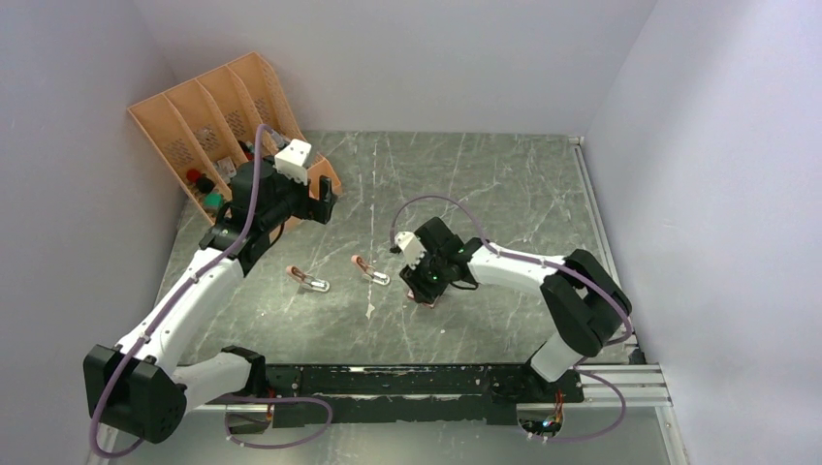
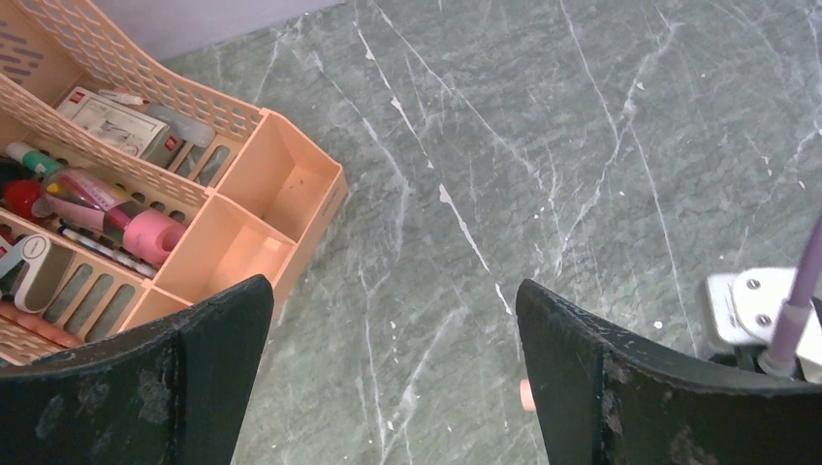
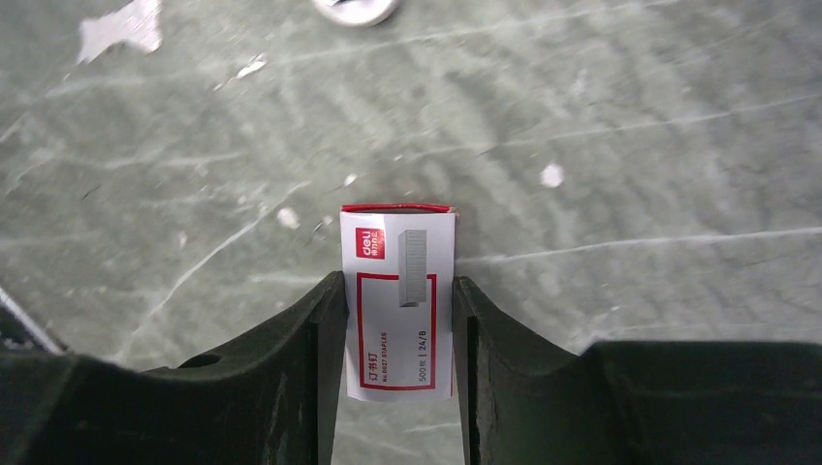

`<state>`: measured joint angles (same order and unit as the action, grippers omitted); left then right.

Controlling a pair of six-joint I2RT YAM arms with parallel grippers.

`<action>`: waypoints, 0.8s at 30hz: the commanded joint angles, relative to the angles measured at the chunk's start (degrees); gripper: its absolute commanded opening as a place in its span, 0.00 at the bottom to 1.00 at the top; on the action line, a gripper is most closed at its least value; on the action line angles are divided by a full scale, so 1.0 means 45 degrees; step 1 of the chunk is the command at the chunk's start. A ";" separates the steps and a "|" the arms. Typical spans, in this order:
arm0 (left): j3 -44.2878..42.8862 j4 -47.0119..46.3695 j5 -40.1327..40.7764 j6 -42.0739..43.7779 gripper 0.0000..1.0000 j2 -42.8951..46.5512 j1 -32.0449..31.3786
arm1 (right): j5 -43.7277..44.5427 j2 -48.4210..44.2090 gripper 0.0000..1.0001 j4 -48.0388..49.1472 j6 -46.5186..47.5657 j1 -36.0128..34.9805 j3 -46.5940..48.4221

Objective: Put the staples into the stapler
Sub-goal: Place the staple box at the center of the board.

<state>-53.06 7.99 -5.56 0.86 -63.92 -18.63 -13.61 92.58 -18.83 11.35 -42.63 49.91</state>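
Observation:
The small red-and-white staples box [image 3: 397, 242] is pinched by its long sides between my right gripper's fingers [image 3: 398, 284], printed face up, just over the marble table. In the top view the right gripper [image 1: 426, 293] points down near the table's middle. Two pink staplers lie left of it, one [image 1: 369, 270] close by and the other [image 1: 308, 280] further left. My left gripper [image 1: 328, 201] hovers beside the orange organizer; its jaws [image 2: 393, 286] stand wide open with only bare table between them. No loose staple strips show.
The orange desk organizer [image 1: 208, 126] leans in the back left corner, holding pens, glue and a spare staples box [image 2: 111, 116]. A small white scrap [image 1: 371, 310] lies on the table in front of the staplers. Walls close in the left, back and right.

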 commanded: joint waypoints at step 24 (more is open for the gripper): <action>0.1945 0.1093 0.0750 -0.3765 0.99 0.3453 0.0166 | -0.1692 -0.1302 0.43 0.1752 0.2775 -0.2631 -0.0997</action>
<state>-45.58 10.94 -4.08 -13.37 -49.54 -18.50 -20.05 86.30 -11.77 21.04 -54.04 45.34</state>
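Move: The staple box is already pinched in the right hand just above the board; the bare spot near the board's centre where it seems headed lies about 6 cm back, 6 cm left and 2 cm down from that hand. The nearer stapler is some 7 cm ahead and 11 cm left, the white scrap about 3 cm back and 11 cm left, both 2 cm lower. From the left hand the spot lies roughly 19 cm back, 17 cm right and 24 cm below. The staple box, kept pinched between the right fingers, is drawn back about 6 cm, then also carried left by nearly as much, passing on the base side of the nearer stapler while rising slightly; the right wrist turns counter-clockwise some 25 degrees. The empty left hand, fingers still wide open, draws back about 5 cm and rolls its left side down. ##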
